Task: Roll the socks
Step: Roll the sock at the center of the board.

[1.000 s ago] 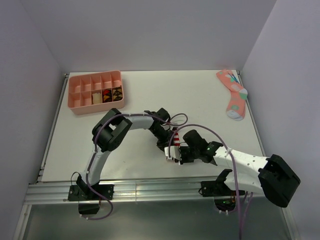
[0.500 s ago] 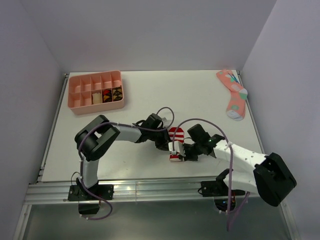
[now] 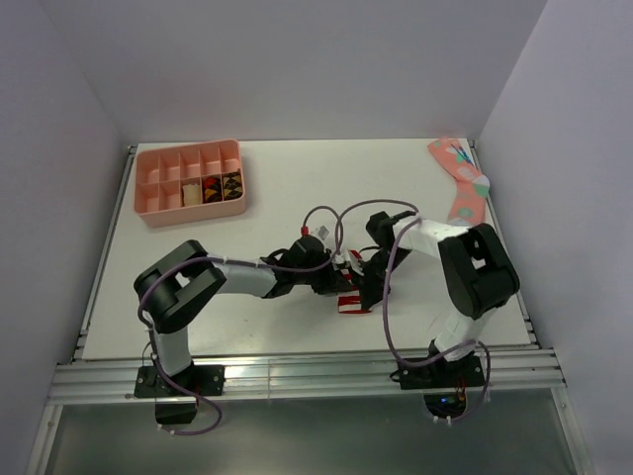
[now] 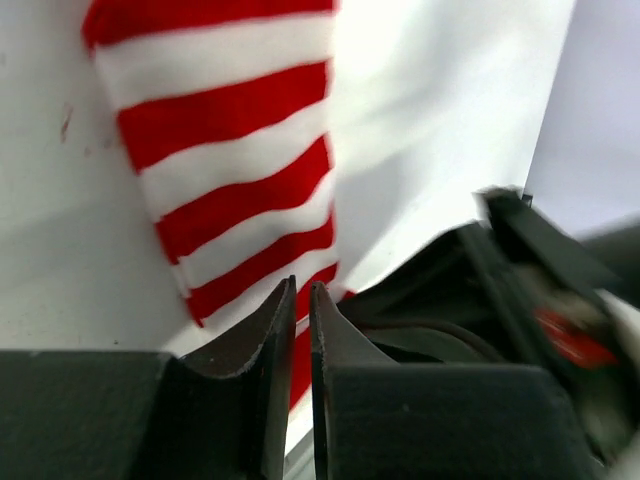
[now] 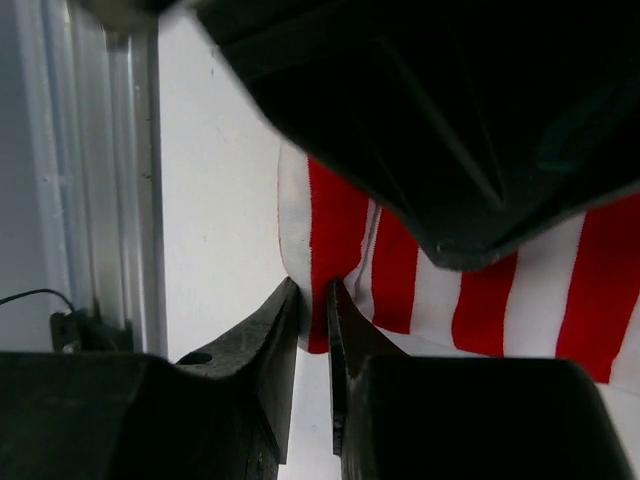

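One red-and-white striped sock [image 3: 348, 305] lies near the table's front middle, pinched by my right gripper. In the left wrist view the striped sock [image 4: 230, 170] runs away over the white table. My left gripper [image 4: 302, 290] is shut on nothing above the sock, and red cloth shows between the jaws. Seen from the right wrist, my right gripper [image 5: 313, 290] is shut on a corner of the same sock [image 5: 520, 300], under the black body of the left gripper [image 5: 450, 120]. From above, the left gripper [image 3: 334, 280] and right gripper [image 3: 364, 295] meet tip to tip over it.
A pink divided tray [image 3: 146, 188] sits at the back left with small items in some cells. At the back right corner lies a pink patterned sock [image 3: 462, 193]. The aluminium front rail [image 3: 297, 371] runs just beyond the sock; the same front rail [image 5: 100, 170] shows in the right wrist view.
The right arm has swung from the front right up to a folded stance behind the sock. The left arm has stretched out lower. The sock has stayed about where it was, still held.
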Robot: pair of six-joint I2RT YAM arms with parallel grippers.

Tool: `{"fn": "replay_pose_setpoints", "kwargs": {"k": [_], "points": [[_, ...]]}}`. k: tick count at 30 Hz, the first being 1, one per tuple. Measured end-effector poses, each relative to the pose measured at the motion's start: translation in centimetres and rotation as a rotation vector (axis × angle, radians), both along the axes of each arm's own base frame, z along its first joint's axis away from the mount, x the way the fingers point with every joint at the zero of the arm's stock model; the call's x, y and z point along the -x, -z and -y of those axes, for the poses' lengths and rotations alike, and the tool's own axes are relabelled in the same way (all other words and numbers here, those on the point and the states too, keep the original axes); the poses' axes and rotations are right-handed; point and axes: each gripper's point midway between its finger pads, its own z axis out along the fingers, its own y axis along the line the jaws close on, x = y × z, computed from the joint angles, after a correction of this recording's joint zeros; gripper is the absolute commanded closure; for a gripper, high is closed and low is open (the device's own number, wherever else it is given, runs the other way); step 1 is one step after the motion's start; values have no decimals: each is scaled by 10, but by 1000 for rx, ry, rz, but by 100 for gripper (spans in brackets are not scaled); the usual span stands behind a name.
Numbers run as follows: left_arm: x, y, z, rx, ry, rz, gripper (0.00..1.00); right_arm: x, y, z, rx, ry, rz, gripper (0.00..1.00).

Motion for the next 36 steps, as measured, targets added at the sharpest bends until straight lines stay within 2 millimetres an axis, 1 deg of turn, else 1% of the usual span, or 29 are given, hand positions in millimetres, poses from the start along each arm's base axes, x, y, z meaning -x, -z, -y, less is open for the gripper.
{"fn": "replay_pose_setpoints", "kwargs": {"k": [3,5,8,10,12,13,14,16,19,22,24,30,32,36], "points": [[-7,-11,-1,-5,-19,81,84,1,-1,-1,2,-20,-77,81],[-11,-13,-7,-18,-40,122,83,0,-1,-1,5,-22,-129,81],[-11,-11,-19,-43,-48,183,82,0,0,-1,13,-23,-194,81],[-9,-8,-26,-69,-38,230,80,0,-1,-1,18,-21,-222,81],[-4,-5,-30,-85,-7,291,76,0,-1,0,24,-23,-252,81],[1,-5,-32,-87,12,323,74,0,-1,0,28,-21,-268,81],[4,-3,-34,-92,29,349,69,0,-1,0,31,-19,-281,81],[12,-1,-39,-106,80,419,67,2,0,0,46,-9,-314,81],[25,-12,-33,-99,174,541,63,4,1,1,72,16,-363,81],[30,-25,-26,-88,240,648,60,6,1,1,93,34,-394,81],[33,-29,-23,-100,276,707,60,5,1,1,105,44,-410,81],[35,-36,-10,-164,370,835,60,2,1,1,147,80,-455,81],[35,-37,-5,-179,398,870,59,2,1,1,156,87,-463,81],[34,-31,-2,-217,453,903,59,2,1,1,171,100,-479,81]]}}
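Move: The sock's folded near end, the start of the roll, has its middle about 3 cm back and 3 cm right of my left hand, some 2 cm lower. My right gripper already pinches its right end, about 4 cm back and 7 cm right of my left hand. From my right hand, the roll's middle is 4 cm left and 1 cm forward. The flat striped length lies 4 cm ahead and 3 cm right of my left hand. I keep my right fingers pinched on the folded end and hold their place while turning them some 30 degrees, top going forward, to roll the sock. My left hand lifts slightly, swings out about 4 cm to the left, then comes back and up and returns right, rolling some 60 degrees clockwise as seen looking along its fingers and part-opening them over the roll's left side. ##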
